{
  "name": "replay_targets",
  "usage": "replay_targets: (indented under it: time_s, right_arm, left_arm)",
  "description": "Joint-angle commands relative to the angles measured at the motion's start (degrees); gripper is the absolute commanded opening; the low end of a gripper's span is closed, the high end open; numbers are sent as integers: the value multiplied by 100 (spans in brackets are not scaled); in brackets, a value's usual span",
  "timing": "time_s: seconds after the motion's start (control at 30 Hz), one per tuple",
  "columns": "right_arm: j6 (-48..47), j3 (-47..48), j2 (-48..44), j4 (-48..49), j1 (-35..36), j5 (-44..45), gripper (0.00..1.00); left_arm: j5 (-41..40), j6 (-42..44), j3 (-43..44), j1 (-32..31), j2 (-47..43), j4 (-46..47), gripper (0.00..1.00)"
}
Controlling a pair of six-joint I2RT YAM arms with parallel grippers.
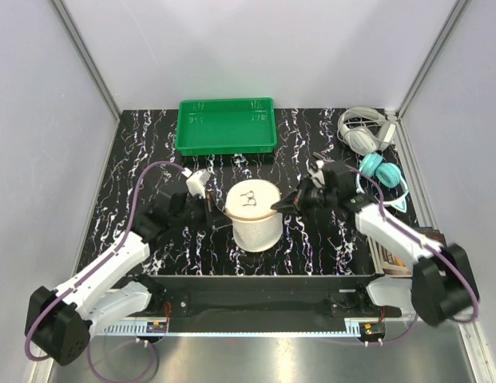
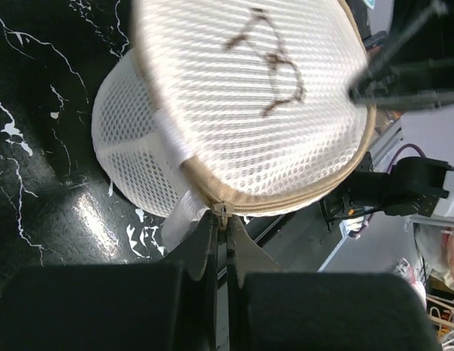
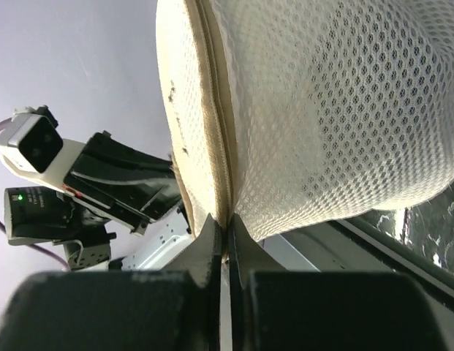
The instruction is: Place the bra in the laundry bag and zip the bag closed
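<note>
The laundry bag (image 1: 254, 215), a cream mesh drum with a black eyeglasses mark on its lid, stands upright at the table's middle. My left gripper (image 1: 219, 209) is at its left side. In the left wrist view the jaws (image 2: 222, 219) are shut on the small zipper pull (image 2: 221, 211) at the tan zipper rim. My right gripper (image 1: 278, 207) is at the bag's right side. In the right wrist view it (image 3: 227, 225) is shut on the bag's zipper rim (image 3: 219, 146). The zipper line looks closed where it shows. The bra is hidden from every view.
A green plastic tray (image 1: 226, 125) sits at the back. Grey headphones (image 1: 361, 132) and teal headphones (image 1: 382, 171) lie at the back right. A flat box (image 1: 391, 257) lies under my right arm near the right edge. Side walls close in the table.
</note>
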Motion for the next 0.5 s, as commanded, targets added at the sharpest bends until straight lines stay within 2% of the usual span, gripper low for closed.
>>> replay_targets:
  time_s: [0.0, 0.03, 0.13, 0.2, 0.23, 0.3, 0.33, 0.4, 0.47]
  right_arm:
    - [-1296, 1152, 1047, -253, -10, -757, 0]
    - [-1584, 1555, 1242, -464, -19, -635, 0]
    - [-2129, 2014, 1797, -1402, -19, -66, 14]
    - [-2438, 2112, 1947, -1774, -28, 313, 29]
    - [-2718, 2086, 1930, -2158, -28, 837, 36]
    - [-2922, 1972, 1616, -2547, -28, 1533, 53]
    - [-2993, 1789, 1448, -2810, -19, 2033, 58]
    - [-2994, 1595, 870, -3014, -27, 2353, 68]
    - [-2871, 1331, 290, -3313, -27, 2451, 70]
  left_arm:
    - [702, -98, -17, -108, -236, 632, 0]
    - [677, -177, 113, -214, -210, 713, 0]
    - [431, -396, 308, -724, 62, 1073, 0]
    - [239, -617, 317, -979, 413, 1502, 0]
    - [177, -826, 308, -1049, 545, 1548, 0]
    - [-7, -1021, 299, -1269, 949, 2038, 0]
    - [-43, -1187, 299, -1339, 1081, 2180, 0]
    - [-113, -1303, 308, -1542, 1415, 2539, 0]
    - [-149, -1373, 369, -1673, 1678, 2707, 0]
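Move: Between the two hands stands the laundry bag, its middle about 7 cm to the right of the left hand, 2 cm ahead and 4 cm lower; the left fingers already pinch its rim by the zip. From the right hand, which still grips the rim's other end, the bag's middle is roughly 6 cm left, 1 cm back and 4 cm below. The green tray lies some 33 cm ahead of that hand and 18 cm left, the grey cable 20 cm ahead and 21 cm right, both on the table. Keeping its pinch at the zip, the left hand sweeps about 8 cm to the right and slightly back along the near rim, towards the rim end where the right hand started. The right hand first reaches forward some 5 cm, then opens wide, lets go and swings down and to the right, its fingers tipping about 30 degrees further down. ##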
